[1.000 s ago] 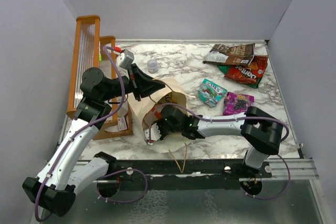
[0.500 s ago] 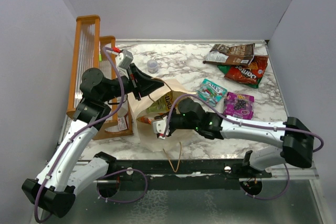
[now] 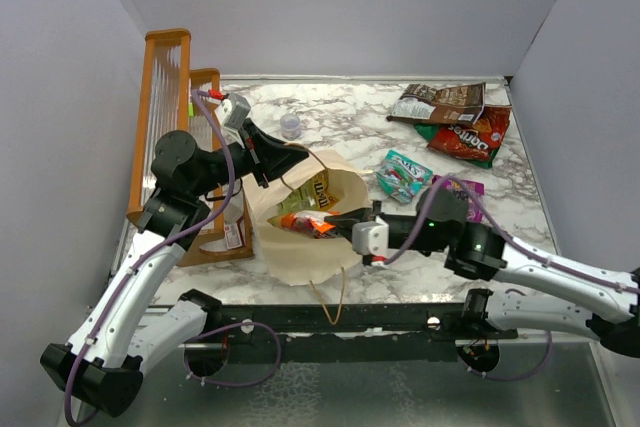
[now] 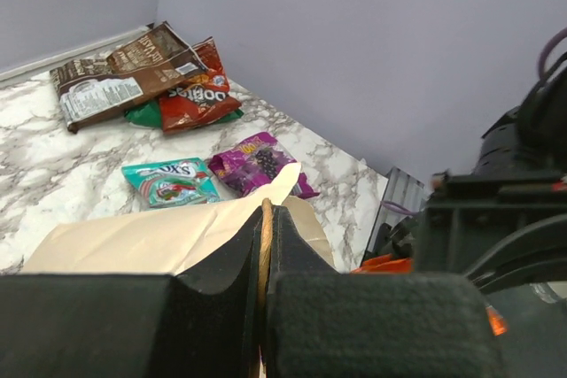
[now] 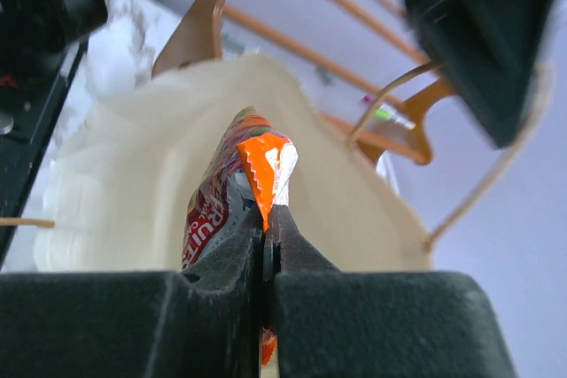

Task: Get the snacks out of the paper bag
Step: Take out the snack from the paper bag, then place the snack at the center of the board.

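Note:
The cream paper bag point(image 3: 300, 247) stands with its mouth facing up. My left gripper point(image 3: 290, 160) is shut on its tan loop handle point(image 4: 264, 236), holding the top edge up. At the bag's mouth my right gripper point(image 3: 338, 222) is shut on the corner of an orange-red fruit snack packet point(image 5: 232, 190), which is partly out of the bag. A yellow-brown candy pack point(image 3: 312, 190) still lies inside. On the table to the right are a brown chip bag point(image 3: 440, 100), a red chip bag point(image 3: 470, 135), a teal-pink packet point(image 3: 403, 175) and a purple pouch point(image 4: 257, 161).
An orange-framed wooden rack point(image 3: 170, 137) stands along the left wall behind the bag. A small clear cup point(image 3: 290, 125) sits at the back. The bag's second handle point(image 3: 335, 297) hangs over the table's front edge. Grey walls enclose three sides.
My right arm has drawn up and to the right, pulling the orange-red packet from deep in the bag to its mouth. The bag's mouth now shows wider. The left gripper barely moved.

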You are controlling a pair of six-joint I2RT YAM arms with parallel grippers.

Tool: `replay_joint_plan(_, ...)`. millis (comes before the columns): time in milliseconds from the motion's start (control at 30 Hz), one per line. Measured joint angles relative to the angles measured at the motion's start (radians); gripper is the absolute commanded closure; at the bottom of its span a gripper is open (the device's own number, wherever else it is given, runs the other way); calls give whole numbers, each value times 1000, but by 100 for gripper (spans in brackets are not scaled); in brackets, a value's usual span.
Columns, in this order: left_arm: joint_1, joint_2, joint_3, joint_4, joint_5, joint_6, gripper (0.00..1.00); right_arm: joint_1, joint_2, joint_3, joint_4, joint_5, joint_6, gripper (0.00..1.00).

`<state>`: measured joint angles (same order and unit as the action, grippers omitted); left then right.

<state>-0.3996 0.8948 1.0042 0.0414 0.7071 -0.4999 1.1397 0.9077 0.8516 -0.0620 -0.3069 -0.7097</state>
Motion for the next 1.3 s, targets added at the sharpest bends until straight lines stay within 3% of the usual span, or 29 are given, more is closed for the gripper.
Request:
replay_joint_plan(300, 0, 0, 0, -33, -48, 17, 100, 0, -235, 76, -127, -19, 34, 99)
replay_joint_plan(500, 0, 1, 3, -53, -54, 32, 100, 0, -362, 119, -125, 68, 52, 99)
replay_joint_plan(633, 0, 3, 6, -59, -53, 32, 100, 0, -386, 129, -39, 269, 109, 99)
replay_joint_plan(867, 0, 4, 36, -89, -54, 48, 100, 0, -216, 156, 71, 840, 217, 99)
replay_joint_plan(1033, 0, 3, 49, -108, -54, 58, 100, -1, -167, 50, 281, 1107, 198, 99)
replay_joint_plan(1167, 0, 3, 50, -119, -53, 58, 100, -20, -148, -45, 447, 1221, 170, 99)
replay_joint_plan(1300, 0, 3, 50, -124, -54, 57, 100, -187, -81, -65, 386, 1234, 325, 98)
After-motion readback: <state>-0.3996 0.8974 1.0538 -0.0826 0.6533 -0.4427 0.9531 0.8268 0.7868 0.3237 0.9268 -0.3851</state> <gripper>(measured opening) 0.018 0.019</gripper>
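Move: The right hand already pinches the orange fruit snack at the paper bag's mouth; the bag's middle is about 7 cm to its left, 8 cm ahead and 16 cm below. Its goal, the red Doritos bag, lies roughly 38 cm ahead, 37 cm right and 28 cm down; at table height too, the teal snack is about 26 cm ahead and 16 right, the purple snack 20 ahead and 29 right. From the left hand, the Doritos lies some 27 cm ahead, 43 right and 37 below. Keeping its pinch on the orange fruit snack, the right hand draws it up about 16 cm and to the right, first easing back a few centimetres, away from the paper bag's mouth while the left hand keeps hold of the bag's handle almost in place. It then sweeps forward nearly 20 cm and on to the right towards the Doritos pile, sinking about 10 cm as the wrist swings some 80 degrees clockwise, so that the fingers that pointed left now point forward, still closed on the snack. ##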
